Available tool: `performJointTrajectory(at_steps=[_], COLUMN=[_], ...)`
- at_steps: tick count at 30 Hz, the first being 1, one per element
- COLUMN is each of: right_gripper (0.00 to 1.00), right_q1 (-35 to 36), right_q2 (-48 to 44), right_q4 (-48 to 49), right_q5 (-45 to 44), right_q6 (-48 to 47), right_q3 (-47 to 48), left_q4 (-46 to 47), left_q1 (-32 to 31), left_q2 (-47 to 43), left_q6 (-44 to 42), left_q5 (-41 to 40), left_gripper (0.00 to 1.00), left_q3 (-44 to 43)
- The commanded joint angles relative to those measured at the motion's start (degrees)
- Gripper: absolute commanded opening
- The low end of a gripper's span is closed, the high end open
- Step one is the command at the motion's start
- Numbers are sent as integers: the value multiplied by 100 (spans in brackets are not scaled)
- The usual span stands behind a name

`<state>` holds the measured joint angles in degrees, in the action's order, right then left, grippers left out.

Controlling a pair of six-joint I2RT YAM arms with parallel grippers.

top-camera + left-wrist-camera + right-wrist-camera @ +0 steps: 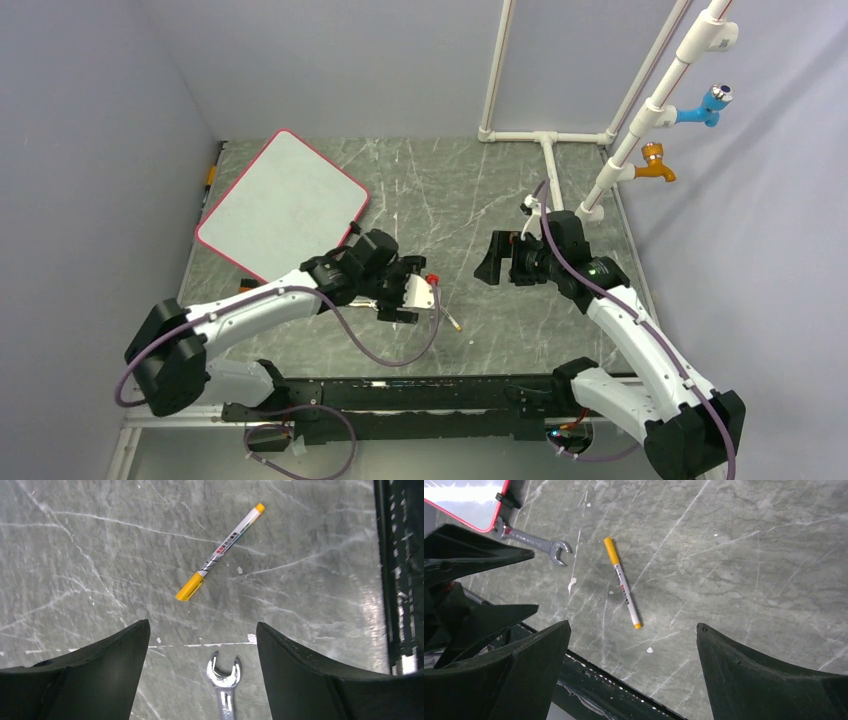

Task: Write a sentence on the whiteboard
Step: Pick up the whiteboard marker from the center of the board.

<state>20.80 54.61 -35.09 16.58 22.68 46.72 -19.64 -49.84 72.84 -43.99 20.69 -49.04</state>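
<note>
The whiteboard, white with a red-pink rim, lies flat at the table's back left; one corner of it shows in the right wrist view. A white marker with a yellow cap lies loose on the table, ahead of my left gripper. That gripper is open and holds nothing, hovering over the open end of a steel wrench. My right gripper is open and empty at mid-table, and the marker lies on the table beyond its fingertips.
The wrench lies beside the whiteboard's black clip. A black rail runs along the table's near edge. A white pipe frame with a blue tap and an orange tap stands at the back right.
</note>
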Motion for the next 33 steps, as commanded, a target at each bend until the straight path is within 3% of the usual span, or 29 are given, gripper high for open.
performJointTrajectory(at_steps=[1,11,17,28,33], right_gripper=[100,100,100,100,100], right_q1=[20,27,22,19,15], right_q2=[-222,-255,-180,-171,-151], right_q4=[-97,-104,-109,-112,-103], right_q5=[-186,-252,-310,-266,-246], right_q6=[-19,-6,9,-7,-9], right_q3=[92,-58,-59,-31,-31], left_q4=[-169,-502,-783,-649,-620], left_q1=[-44,-123,-131,-131,-114], left_q2=[472,1748,2609,3337,3474], left_q6=[-896,-1472,-1404,-1252,-1311], left_q5=[128,156,189,213,218], left_gripper=[81,79,60,60,51], left_q3=[-593,-1231,-1862,-1974,-1910])
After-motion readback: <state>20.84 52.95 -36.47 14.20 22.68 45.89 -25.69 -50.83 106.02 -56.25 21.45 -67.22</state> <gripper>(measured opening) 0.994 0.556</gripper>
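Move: The left hand, empty and fairly wide open, has the whiteboard marker about 8 cm to its right, 2 cm ahead and some 13 cm below. The wrench's middle lies about 14 cm to the hand's left and 3 cm ahead, and the whiteboard's middle about 29 cm left and 22 cm ahead, both at table height. From the right hand the marker is roughly 13 cm left, level fore and aft, and 16 cm below. Left hand sinks about 10 cm, also right and forward, towards the marker, steepening some 15 degrees, fingers partly closing. ##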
